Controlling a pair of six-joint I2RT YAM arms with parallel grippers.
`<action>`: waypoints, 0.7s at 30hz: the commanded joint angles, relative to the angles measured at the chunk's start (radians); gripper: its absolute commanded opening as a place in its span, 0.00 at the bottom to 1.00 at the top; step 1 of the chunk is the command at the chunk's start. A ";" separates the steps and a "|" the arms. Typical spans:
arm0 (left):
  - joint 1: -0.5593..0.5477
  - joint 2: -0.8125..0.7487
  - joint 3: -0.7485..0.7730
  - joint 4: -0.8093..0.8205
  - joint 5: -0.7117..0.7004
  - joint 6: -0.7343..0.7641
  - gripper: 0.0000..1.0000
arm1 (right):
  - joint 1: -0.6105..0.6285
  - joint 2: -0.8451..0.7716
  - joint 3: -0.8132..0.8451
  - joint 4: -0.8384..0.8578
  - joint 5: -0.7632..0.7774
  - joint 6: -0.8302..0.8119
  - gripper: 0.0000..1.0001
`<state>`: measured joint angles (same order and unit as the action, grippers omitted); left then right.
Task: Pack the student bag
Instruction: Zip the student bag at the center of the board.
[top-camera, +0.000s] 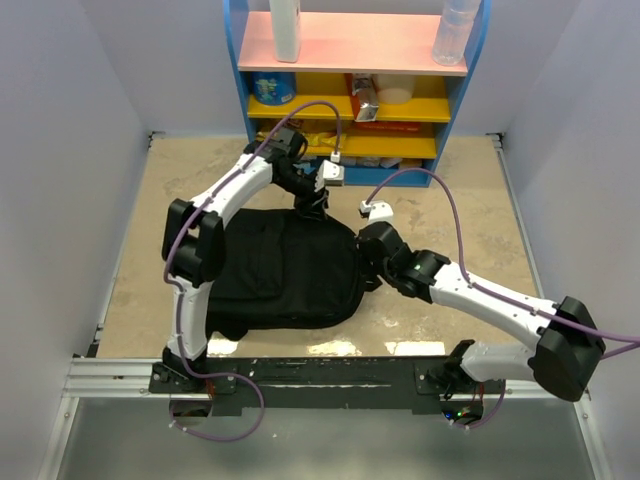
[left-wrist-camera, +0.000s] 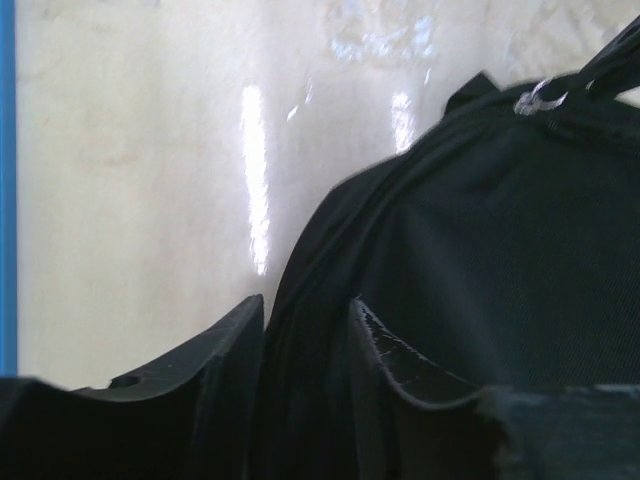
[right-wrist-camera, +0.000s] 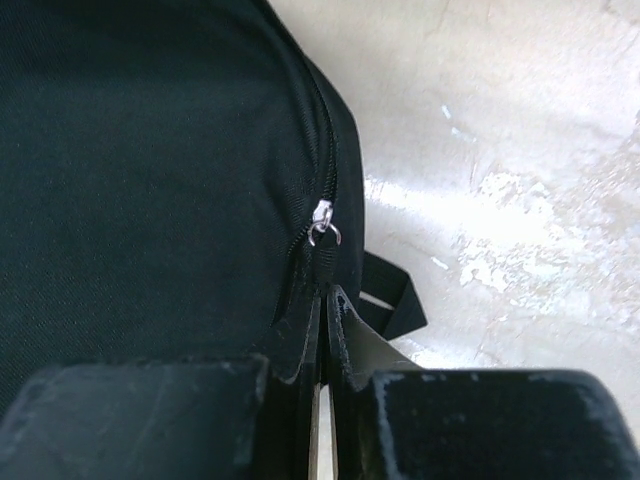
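The student bag, a large black fabric backpack, lies flat on the beige table between my two arms. My left gripper is at the bag's far edge. In the left wrist view its jaws stand apart, open, with a fold of the bag lying between them. My right gripper is at the bag's right edge. In the right wrist view it is shut on the black pull tab below the silver zipper slider.
A blue shelf unit with pink and yellow boards stands at the back, holding bottles and boxes. White walls close in on both sides. A black strap loop sticks out beside the right fingers. Bare table lies right of the bag.
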<state>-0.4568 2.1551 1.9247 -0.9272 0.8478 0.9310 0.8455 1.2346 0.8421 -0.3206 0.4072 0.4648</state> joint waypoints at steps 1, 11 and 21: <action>0.018 -0.165 -0.061 0.076 -0.091 -0.078 0.48 | 0.006 -0.004 0.023 -0.034 -0.079 0.038 0.03; 0.159 -0.402 -0.107 -0.250 -0.093 0.049 0.77 | 0.006 -0.084 0.043 -0.197 -0.136 0.040 0.53; 0.236 -0.620 -0.509 -0.347 -0.332 0.196 0.83 | -0.184 0.055 0.265 -0.091 -0.093 -0.093 0.80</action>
<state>-0.2066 1.5967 1.5276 -1.2125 0.6090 1.0538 0.7574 1.1843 1.0527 -0.4847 0.3008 0.4515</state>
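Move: My right fingers are still shut on the zip tab at the bag's right edge. The slider lies about 3 cm ahead of them and 2 cm below, with the strap loop some 3 cm back, 3 cm right and 3 cm down. My left hand, already part open, straddles the far rim. From it the slider is roughly 10 cm back, 9 cm right and 2 cm down, and the bag's middle some 13 cm back, 8 cm left and 4 cm down. I let go of the zip tab with my right hand, easing back about 4 cm and slightly down as its fingers spread, then rising some 10 cm and coming forward again over the slider. Meanwhile my left hand opens wider, comes free of the far rim and swings left and back, arching up over the bag and then dipping, to end above its left part. ##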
